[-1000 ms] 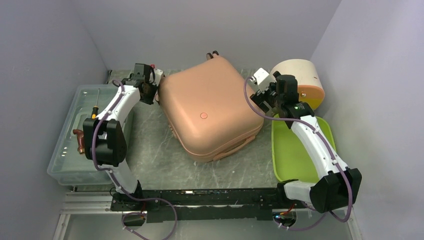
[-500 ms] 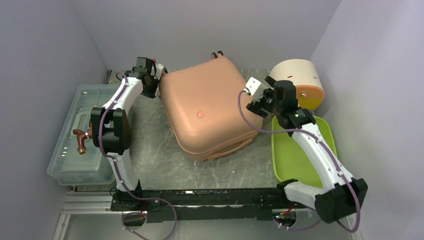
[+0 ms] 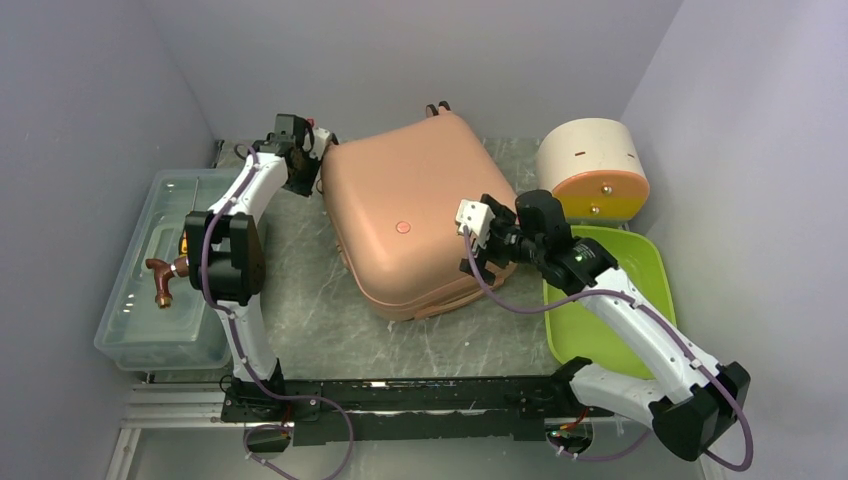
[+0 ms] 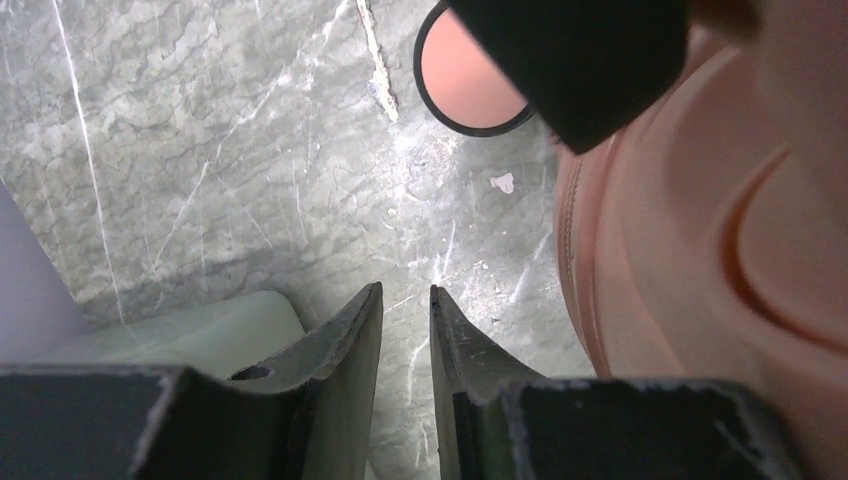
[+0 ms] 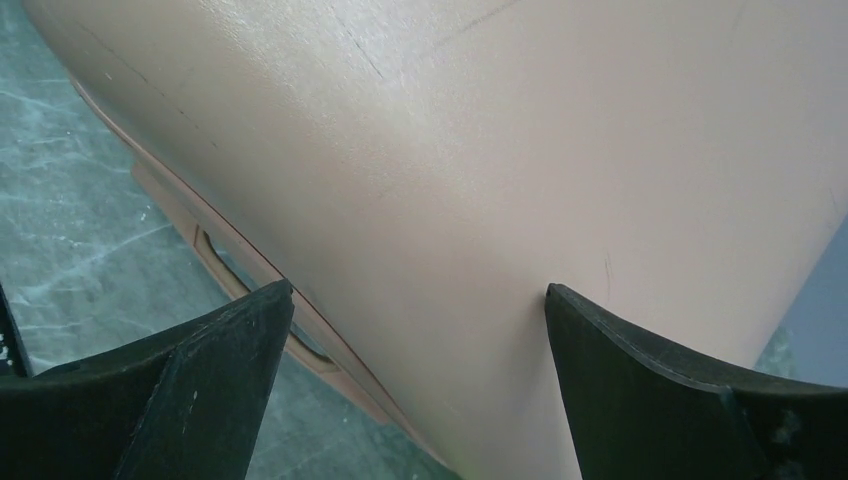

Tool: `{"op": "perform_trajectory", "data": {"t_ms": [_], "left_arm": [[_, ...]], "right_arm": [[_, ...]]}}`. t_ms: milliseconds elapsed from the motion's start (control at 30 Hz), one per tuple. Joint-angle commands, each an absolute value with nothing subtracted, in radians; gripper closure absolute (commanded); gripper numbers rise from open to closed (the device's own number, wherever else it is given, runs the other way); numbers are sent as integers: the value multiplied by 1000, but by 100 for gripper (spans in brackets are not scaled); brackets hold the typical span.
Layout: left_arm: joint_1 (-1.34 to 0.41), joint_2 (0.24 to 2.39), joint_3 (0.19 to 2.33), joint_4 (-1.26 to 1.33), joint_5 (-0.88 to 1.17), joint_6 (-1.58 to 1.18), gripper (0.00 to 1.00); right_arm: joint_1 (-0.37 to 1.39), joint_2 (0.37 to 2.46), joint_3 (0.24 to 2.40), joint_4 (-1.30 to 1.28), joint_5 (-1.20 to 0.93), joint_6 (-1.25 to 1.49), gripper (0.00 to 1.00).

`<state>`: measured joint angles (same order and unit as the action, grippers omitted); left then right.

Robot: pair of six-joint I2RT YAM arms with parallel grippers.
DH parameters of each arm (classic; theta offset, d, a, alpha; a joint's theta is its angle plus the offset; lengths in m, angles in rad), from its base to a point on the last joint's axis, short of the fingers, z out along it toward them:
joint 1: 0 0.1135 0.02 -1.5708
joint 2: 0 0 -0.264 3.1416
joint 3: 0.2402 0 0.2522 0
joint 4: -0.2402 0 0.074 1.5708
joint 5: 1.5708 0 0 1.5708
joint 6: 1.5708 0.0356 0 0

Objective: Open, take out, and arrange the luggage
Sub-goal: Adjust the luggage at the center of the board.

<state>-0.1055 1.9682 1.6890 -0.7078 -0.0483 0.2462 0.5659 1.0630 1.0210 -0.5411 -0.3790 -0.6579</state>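
The luggage (image 3: 410, 220), a salmon-pink hard-shell suitcase, lies closed and flat in the middle of the table, turned at an angle. My left gripper (image 3: 316, 170) hangs at its far left corner. In the left wrist view the gripper (image 4: 405, 290) stands open by a narrow gap with only table between its fingers. The shell (image 4: 700, 250) and a small wheel (image 4: 465, 75) lie to its right. My right gripper (image 3: 483, 245) is wide open at the suitcase's near right edge. In the right wrist view this gripper (image 5: 418, 290) points at the shell (image 5: 500, 150) and holds nothing.
A clear plastic bin (image 3: 140, 300) at the left holds a screwdriver (image 3: 190, 215) and a copper tap (image 3: 162, 278). A lime-green tray (image 3: 640, 270) lies at the right under my right arm. A cream and orange drum (image 3: 592, 165) stands behind it. Walls close in on three sides.
My right arm has swung from the suitcase's far right corner forward and left along its right side. The left gripper shifted slightly at the far left corner. The suitcase turned a little.
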Motion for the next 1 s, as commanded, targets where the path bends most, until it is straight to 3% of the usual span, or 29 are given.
{"op": "perform_trajectory", "data": {"t_ms": [0, 300, 600, 967], "left_arm": [[-177, 1956, 1652, -777, 48, 298, 68], [-91, 1860, 1629, -807, 115, 288, 53], [-87, 1797, 1545, -794, 238, 304, 47], [-87, 1788, 1515, -750, 255, 283, 47]], "right_arm": [[572, 1015, 1042, -578, -197, -534, 0], [481, 1088, 1102, -196, 294, -554, 0], [314, 1431, 1212, -16, 470, -608, 0], [296, 1614, 1308, 16, 437, -643, 0]]}}
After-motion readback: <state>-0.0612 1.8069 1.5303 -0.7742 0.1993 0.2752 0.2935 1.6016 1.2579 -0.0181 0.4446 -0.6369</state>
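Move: Under and to the left of the right hand lies the luggage, its middle about 10 cm left, 3 cm ahead and 10 cm lower; the white-and-yellow drum is some 18 cm ahead and 27 cm right, 13 cm lower, the green tray about 7 cm back and 30 cm right, on the table. From the left hand the luggage's middle is roughly 26 cm right, 10 cm back and at about hand height; the clear bin sits some 27 cm left and 17 cm back. Swinging off the luggage's near-right corner, the right hand sweeps about 23 cm forward and 17 cm right, arching up and back down, towards the drum, turning nearly 60 degrees clockwise until its wide-open fingers point forward. The left hand eases back some 5 cm beside the luggage's left side, first slightly left, then right, its fingers opening to about half. ##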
